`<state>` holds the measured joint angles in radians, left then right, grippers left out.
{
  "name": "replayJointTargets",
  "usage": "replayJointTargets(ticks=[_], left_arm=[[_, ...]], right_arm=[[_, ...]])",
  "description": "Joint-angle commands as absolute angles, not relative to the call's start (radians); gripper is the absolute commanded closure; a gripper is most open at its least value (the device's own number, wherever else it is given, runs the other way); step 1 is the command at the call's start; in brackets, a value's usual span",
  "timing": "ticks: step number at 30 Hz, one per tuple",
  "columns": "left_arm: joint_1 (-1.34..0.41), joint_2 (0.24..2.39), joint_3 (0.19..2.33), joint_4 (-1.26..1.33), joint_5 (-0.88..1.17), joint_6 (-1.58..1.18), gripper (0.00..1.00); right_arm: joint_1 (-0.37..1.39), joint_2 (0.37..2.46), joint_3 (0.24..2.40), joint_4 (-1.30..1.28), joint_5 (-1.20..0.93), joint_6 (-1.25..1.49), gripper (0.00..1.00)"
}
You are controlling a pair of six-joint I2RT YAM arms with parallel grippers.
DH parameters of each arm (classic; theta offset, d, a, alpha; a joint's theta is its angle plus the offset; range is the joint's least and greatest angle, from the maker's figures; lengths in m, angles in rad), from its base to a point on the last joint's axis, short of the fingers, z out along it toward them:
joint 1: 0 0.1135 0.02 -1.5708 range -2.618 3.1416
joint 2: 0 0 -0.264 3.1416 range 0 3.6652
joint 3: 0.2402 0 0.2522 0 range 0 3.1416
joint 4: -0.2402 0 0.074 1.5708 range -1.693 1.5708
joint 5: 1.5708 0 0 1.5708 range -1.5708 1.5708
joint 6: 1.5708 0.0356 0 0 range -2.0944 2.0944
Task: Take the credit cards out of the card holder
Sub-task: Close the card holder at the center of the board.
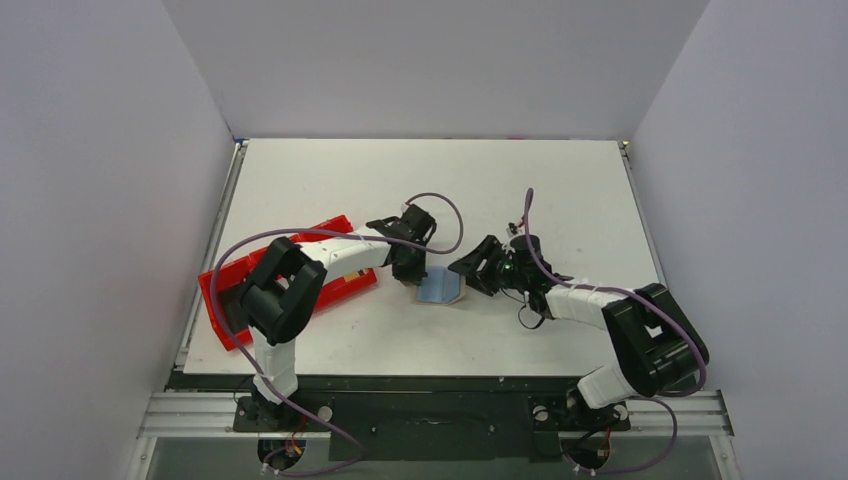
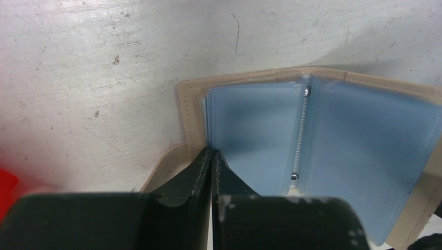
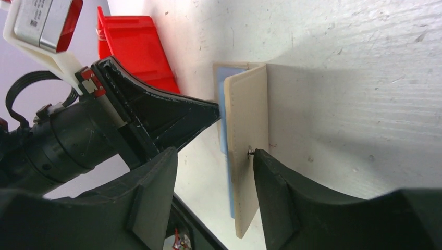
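The card holder (image 1: 441,289) is a tan wallet-like cover with pale blue plastic sleeves, lying open on the white table. In the left wrist view its sleeves (image 2: 312,151) spread out inside the tan cover (image 2: 190,109). My left gripper (image 1: 412,272) is shut, its tips (image 2: 212,152) at the left edge of the sleeves; I cannot tell whether they pinch a card. My right gripper (image 1: 470,272) is open around the raised tan flap (image 3: 249,156), one finger (image 3: 271,177) touching its outer side. No separate card shows.
A red tray (image 1: 232,290) lies at the left, under the left arm, and shows in the right wrist view (image 3: 133,41). The left gripper's body (image 3: 78,135) is close beside my right fingers. The table's near edge lies well below the holder.
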<state>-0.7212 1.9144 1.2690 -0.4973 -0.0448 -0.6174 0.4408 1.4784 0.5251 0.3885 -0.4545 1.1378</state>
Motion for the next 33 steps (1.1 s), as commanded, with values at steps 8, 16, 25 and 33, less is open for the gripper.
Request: replayJointTargets(ticks=[8,16,25,33], left_arm=[[-0.758,1.978,1.281,-0.412,0.052,-0.661,1.0],[-0.781,1.977,1.319,-0.407,0.084,-0.685,1.0],[-0.777,1.912,1.357,-0.477,0.033,-0.686,1.0],[-0.759,1.88,1.333,-0.49,0.012,-0.689,1.0]], right_arm=[[0.458,1.389,0.593,0.231,-0.342,1.038,0.86],[0.458,1.291,0.68,-0.091,-0.171,0.871,1.0],[0.456,1.241,0.784,-0.318,-0.069,0.733,1.0],[0.474,1.293,0.843,-0.373,-0.054,0.672,1.0]])
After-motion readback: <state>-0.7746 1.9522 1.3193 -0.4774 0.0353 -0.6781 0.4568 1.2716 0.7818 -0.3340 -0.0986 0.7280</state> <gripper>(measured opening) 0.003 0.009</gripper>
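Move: The card holder's raised right flap already stands between the right hand's open fingers, its middle roughly 1 cm back, 1 cm to the right and 2 cm below the hand point. The holder's left page lies flat about 6 cm to that hand's left, level ahead and 5 cm down. From the shut left fingers, that page's middle is some 3 cm right and 1 cm ahead, 1 cm below; the strap is about 2 cm left and 1 cm back, 1 cm below. Rightward, the right hand draws off about 7 cm after shutting its fingers on the raised flap, rising some 2 cm overall while its fingers tip about 30 degrees more steeply downward. The left hand, fingers kept shut at the holder's left side, follows to the right about 5 cm and slightly back, then returns 1 cm left, ending with its tips on the strap's end by the stud. ##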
